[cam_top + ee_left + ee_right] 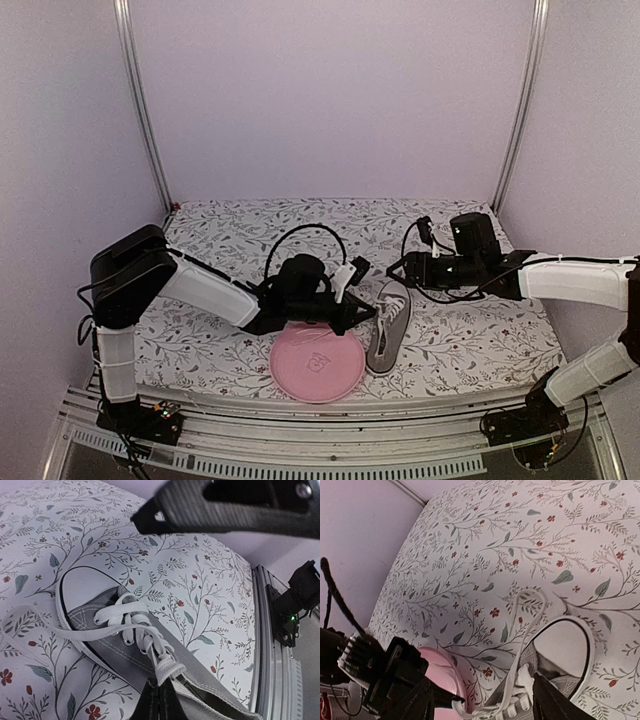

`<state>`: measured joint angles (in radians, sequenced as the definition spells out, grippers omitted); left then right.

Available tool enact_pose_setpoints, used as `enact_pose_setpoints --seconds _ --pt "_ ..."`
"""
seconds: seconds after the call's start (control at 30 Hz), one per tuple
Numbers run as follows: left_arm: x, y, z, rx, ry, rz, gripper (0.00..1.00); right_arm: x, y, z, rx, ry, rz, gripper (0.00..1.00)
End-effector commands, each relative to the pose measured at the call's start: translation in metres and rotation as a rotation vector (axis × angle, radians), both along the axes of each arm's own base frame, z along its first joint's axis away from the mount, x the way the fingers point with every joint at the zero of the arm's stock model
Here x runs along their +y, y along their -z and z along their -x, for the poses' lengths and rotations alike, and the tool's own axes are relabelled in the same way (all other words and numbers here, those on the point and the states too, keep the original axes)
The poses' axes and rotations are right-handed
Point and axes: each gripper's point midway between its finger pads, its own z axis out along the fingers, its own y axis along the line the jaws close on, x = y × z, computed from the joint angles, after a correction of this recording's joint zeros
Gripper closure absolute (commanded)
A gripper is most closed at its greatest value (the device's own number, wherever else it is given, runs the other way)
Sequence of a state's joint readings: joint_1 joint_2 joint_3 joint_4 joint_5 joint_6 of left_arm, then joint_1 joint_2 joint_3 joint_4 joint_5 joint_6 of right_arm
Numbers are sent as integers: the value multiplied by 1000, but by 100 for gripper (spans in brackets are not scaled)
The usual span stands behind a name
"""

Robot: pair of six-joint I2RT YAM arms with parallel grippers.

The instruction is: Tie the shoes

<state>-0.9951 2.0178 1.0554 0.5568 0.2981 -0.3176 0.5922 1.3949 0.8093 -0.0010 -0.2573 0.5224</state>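
Note:
The grey shoe [389, 325] with its white toe cap [82, 587] lies on the flowered cloth, toe pointing away from the arms. My left gripper [358, 308] is at the shoe's left side. In the left wrist view this gripper [161, 694] is shut on a bunched bit of white lace [172, 671] at the top of the lacing. A loose lace [35, 626] trails off over the cloth. My right gripper [398, 268] hangs open just beyond the toe. Its fingers [547, 700] stand wide apart over the lacing [520, 707], and a lace loop [527, 600] lies on the cloth.
A pink plate [317, 366] lies left of the shoe near the table's front edge, also seen as the plate [437, 672] under the left gripper. The cloth [240, 240] ends at the metal front rail [330, 445]. White walls close the back and sides.

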Motion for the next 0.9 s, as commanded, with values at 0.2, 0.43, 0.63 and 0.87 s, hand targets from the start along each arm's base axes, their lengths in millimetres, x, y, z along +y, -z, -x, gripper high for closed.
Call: enact_pose_setpoints --seconds 0.2,0.43,0.63,0.87 --pt "-10 -14 6 -7 11 35 100 34 7 55 -24 -295 -122 43" --pt "-13 -14 6 -9 15 36 100 45 24 51 0 -340 -105 53" --pt "-14 -14 6 -10 17 34 100 48 32 54 15 -366 -101 65" --pt "-15 -15 7 -14 18 34 100 50 36 54 21 -376 -99 86"
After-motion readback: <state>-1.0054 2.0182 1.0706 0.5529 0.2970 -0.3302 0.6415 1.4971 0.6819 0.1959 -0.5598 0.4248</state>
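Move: The right hand, open and empty, has the lace bunch gripped in the left fingertips about 6 cm back, 4 cm to its left and some 4 cm below. The shoe's middle is roughly 8 cm back from the right hand, straight in line sideways, and 9 cm below; the pink plate is about 16 cm back, 19 cm left and 12 cm below. For the left hand, that lace bunch is right at its fingertips. The right hand first swings back and down, then drifts on to its left and lower over the shoe, roughly 6 cm back and 4 cm each left and down, turning about 20 degrees counter-clockwise to bring its fingertips to the lace just beside the left fingertips. Its fingers close steadily from well open to nearly shut around the lace, while the left hand stays put, keeping its shut grip on the lace over the shoe. ##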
